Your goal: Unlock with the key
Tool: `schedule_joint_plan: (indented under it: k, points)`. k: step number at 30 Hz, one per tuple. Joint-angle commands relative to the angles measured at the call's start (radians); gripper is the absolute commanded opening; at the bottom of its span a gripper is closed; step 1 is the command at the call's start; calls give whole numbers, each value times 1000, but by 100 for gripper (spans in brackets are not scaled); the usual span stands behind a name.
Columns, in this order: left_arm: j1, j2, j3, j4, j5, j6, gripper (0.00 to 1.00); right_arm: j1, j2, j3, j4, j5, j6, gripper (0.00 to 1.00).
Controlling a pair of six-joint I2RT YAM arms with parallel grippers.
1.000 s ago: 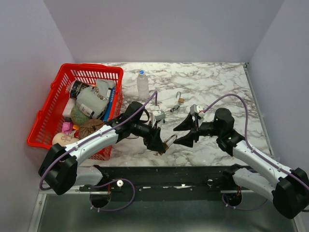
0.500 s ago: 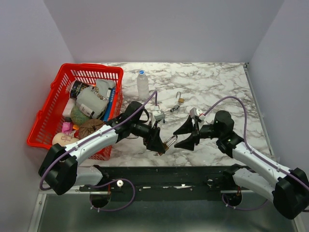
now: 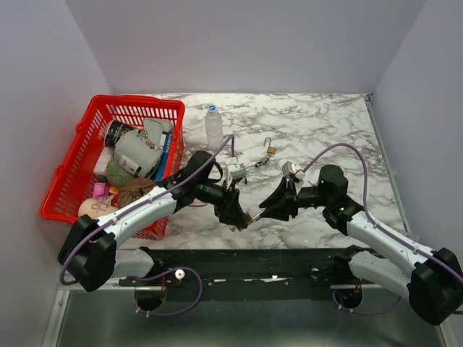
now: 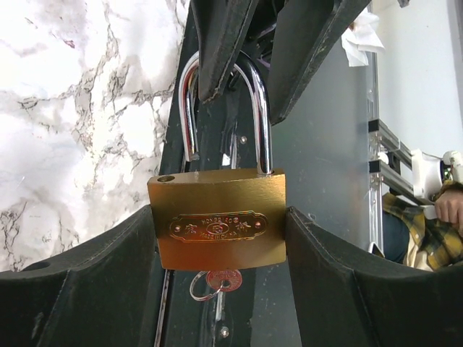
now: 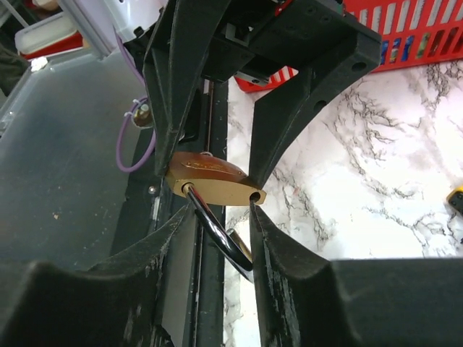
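A brass padlock (image 4: 217,217) hangs in the air above the table's near edge, with my left gripper (image 4: 218,213) shut on the sides of its body. A small key (image 4: 223,278) on a ring sticks out of its underside. The steel shackle (image 5: 217,235) is sprung: one leg stands free above its hole. My right gripper (image 5: 221,210) faces the left one, its fingers (image 4: 217,43) closing in on the shackle from both sides. In the top view the padlock (image 3: 250,215) sits between the left gripper (image 3: 240,215) and the right gripper (image 3: 266,212).
A red basket (image 3: 108,101) full of items stands at the left. A clear bottle (image 3: 213,126) and a second small padlock (image 3: 269,148) with keys lie behind the grippers. The black base rail (image 3: 253,260) runs along the near edge.
My right gripper has barely moved beside the padlock and its jaws have narrowed from wide open towards the shackle. The left gripper has kept its hold in place.
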Motion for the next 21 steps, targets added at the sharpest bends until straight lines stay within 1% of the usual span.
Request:
schedule_joint_plan:
  k: [1, 3, 4, 6, 9, 10, 12, 13, 16, 17, 18, 19, 20, 21]
  points:
    - [4, -18, 15, 118, 65, -30, 0, 8, 9, 11, -17, -12, 0, 43]
    - [5, -18, 15, 116, 42, -29, 0, 8, 7, 14, -37, 16, -5, 41]
    - [5, -20, 15, 103, 27, -20, 0, 8, 4, 18, -48, 25, -10, 37]
    - [4, -23, 21, 81, -32, -3, 0, 9, 12, 27, -88, 44, -11, 34]
    - [4, -21, 30, 43, -107, 17, 0, 8, 33, 45, -122, 59, -2, 25]
    - [4, -21, 33, 23, -171, 22, 0, 8, 44, 57, -134, 65, 0, 18]
    - [-7, -23, 41, 4, -245, 26, 0, 8, 70, 70, -175, 106, 7, 12]
    - [-13, -23, 40, -3, -321, 23, 0, 8, 79, 73, -191, 132, 12, 9]
    - [-56, -30, 52, -34, -456, 7, 0, 8, 105, 77, -220, 223, 30, 5]
    - [-71, -30, 56, -43, -551, 5, 0, 8, 110, 70, -221, 243, 45, 4]
    - [-86, -30, 67, -55, -596, -3, 0, 6, 115, 65, -220, 272, 53, 4]
    - [-128, -29, 70, -68, -651, -10, 0, 8, 124, 62, -221, 290, 61, 3]
    - [-146, -24, 70, -66, -722, -19, 0, 8, 127, 59, -220, 306, 76, 3]
    - [-169, -21, 67, -62, -757, -45, 0, 8, 130, 54, -221, 339, 82, 2]
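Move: The open shackle lies right at the right hand's fingertips, between its part-closed fingers and less than a centimetre or so to the left. The brass lock body, held by the left hand, is about 4 cm left and 1 cm back, with the key some 4 cm beyond it to the left. The small padlock lies about 21 cm ahead, 3 cm right and 12 cm below. From the left hand the shackle is about 5 cm right and 1 cm ahead. The right fingers close and pinch the shackle as both hands sink about 4 cm, going somewhat forward. ##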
